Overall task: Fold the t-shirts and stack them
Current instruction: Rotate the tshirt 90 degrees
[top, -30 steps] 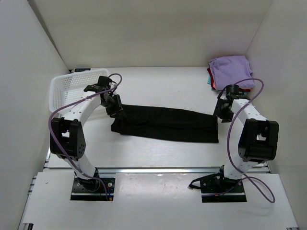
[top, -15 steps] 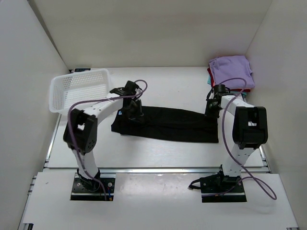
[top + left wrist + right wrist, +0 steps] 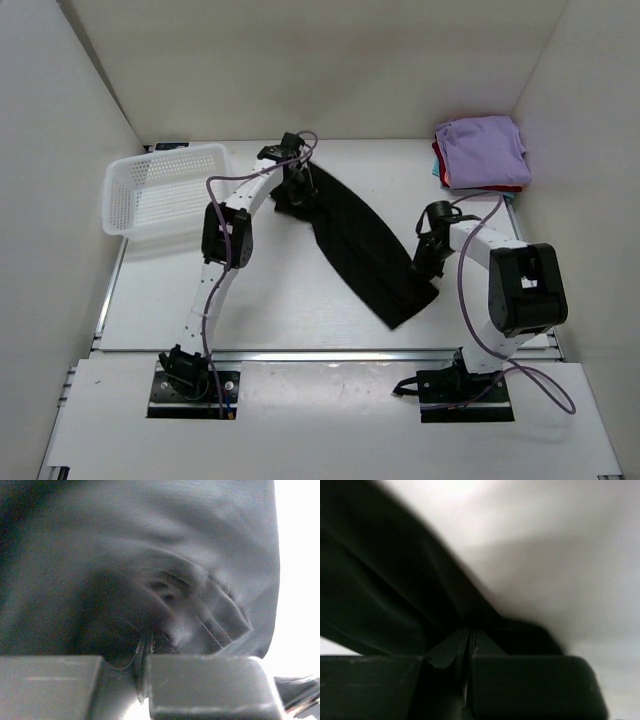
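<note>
The black t-shirt (image 3: 360, 240), folded into a long strip, lies diagonally on the table from the far middle to the near right. My left gripper (image 3: 298, 188) is shut on its far end; the left wrist view shows bunched black cloth (image 3: 150, 580) pinched in the closed jaws. My right gripper (image 3: 425, 262) is shut on the shirt's near right edge; in the right wrist view the black cloth (image 3: 395, 595) runs into the closed jaws. A folded stack with a lavender tee (image 3: 485, 148) over red and teal edges sits at the far right corner.
A white mesh basket (image 3: 160, 190) stands at the far left. White walls enclose the table on the left, back and right. The table's front rail (image 3: 330, 353) runs along the near edge.
Both grippers have swung the black strip from lying left-to-right into a diagonal. The left end moved far and rightwards; the right end moved nearer and leftwards.
</note>
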Controlling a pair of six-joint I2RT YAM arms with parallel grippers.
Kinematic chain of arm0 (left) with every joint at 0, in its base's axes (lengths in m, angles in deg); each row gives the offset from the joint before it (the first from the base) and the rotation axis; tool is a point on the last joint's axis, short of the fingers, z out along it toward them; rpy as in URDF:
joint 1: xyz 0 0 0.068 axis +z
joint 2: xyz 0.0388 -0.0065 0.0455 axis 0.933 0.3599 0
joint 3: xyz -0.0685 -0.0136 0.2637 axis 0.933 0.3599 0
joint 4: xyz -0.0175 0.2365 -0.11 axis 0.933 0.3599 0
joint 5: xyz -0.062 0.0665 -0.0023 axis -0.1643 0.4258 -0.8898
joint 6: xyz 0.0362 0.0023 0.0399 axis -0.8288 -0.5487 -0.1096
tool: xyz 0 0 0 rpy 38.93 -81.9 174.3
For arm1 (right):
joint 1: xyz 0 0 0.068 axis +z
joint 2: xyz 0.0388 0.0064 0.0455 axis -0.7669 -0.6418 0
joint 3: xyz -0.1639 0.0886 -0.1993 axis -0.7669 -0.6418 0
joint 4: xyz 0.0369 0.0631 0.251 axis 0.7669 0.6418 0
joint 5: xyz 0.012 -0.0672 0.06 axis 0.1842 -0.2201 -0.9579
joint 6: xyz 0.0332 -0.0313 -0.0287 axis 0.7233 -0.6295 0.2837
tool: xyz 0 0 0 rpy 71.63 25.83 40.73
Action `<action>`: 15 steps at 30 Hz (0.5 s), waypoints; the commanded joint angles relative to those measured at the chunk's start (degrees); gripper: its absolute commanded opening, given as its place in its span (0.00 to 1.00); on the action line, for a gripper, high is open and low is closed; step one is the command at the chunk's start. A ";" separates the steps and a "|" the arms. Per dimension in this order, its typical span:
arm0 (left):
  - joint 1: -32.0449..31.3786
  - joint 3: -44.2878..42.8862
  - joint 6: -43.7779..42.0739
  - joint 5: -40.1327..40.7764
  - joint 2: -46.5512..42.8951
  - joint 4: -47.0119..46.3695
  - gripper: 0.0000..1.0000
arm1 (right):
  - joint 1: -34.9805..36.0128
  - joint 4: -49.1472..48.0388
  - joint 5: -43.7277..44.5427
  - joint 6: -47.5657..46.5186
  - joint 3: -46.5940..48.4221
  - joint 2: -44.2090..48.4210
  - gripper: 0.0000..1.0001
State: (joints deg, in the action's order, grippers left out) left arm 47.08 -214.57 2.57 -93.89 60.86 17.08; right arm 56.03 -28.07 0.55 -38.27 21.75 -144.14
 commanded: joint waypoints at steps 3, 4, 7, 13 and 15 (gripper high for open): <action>4.77 -26.15 3.72 -8.73 17.58 6.88 0.04 | 9.66 -0.44 -3.65 10.40 -8.50 3.35 0.00; 4.86 -21.97 3.64 -9.63 17.06 5.29 0.02 | 11.34 -2.80 -5.05 11.03 -10.16 3.61 0.00; 4.07 -8.62 3.72 -10.08 10.48 -8.12 0.00 | 19.94 -6.85 -5.42 15.59 -10.79 2.92 0.00; 4.24 -19.16 8.90 -13.67 15.63 -15.46 0.03 | 25.95 -12.83 -6.19 14.04 -10.80 1.15 0.00; 4.94 -20.86 10.40 -16.23 15.21 -17.82 0.08 | 26.47 -13.81 -5.95 11.23 -9.31 1.24 0.00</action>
State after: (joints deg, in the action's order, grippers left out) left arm 51.56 -232.04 10.44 -108.88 75.05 4.20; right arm 81.71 -39.17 -8.61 -24.24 13.68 -140.55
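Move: Both hands already grip the black t-shirt near table height: its middle is about 20 cm left of the right hand and 7 ahead, and about 14 cm right of the left hand and 12 back. The clear table for its near end lies some 20 cm left of the right hand and 7 back. The purple stack is about 32 cm ahead of that hand and 13 right. The basket's middle is roughly 36 cm left of the left hand and 2 ahead. Fingers shut on the t-shirt's right edge close to its near end, the right hand sweeps it low and level over the table, about 15 cm left and 7 back, curving until the last stretch is almost purely leftward, while the hand turns some 15 degrees counter-clockwise and its fingertips tilt left. The left hand keeps its grip on the far end and draws it about 8 cm forward, away from the near table edge, with a quick pull, a brief pause and a slower finish, its fingertips tilting some 20 degrees to the right. ##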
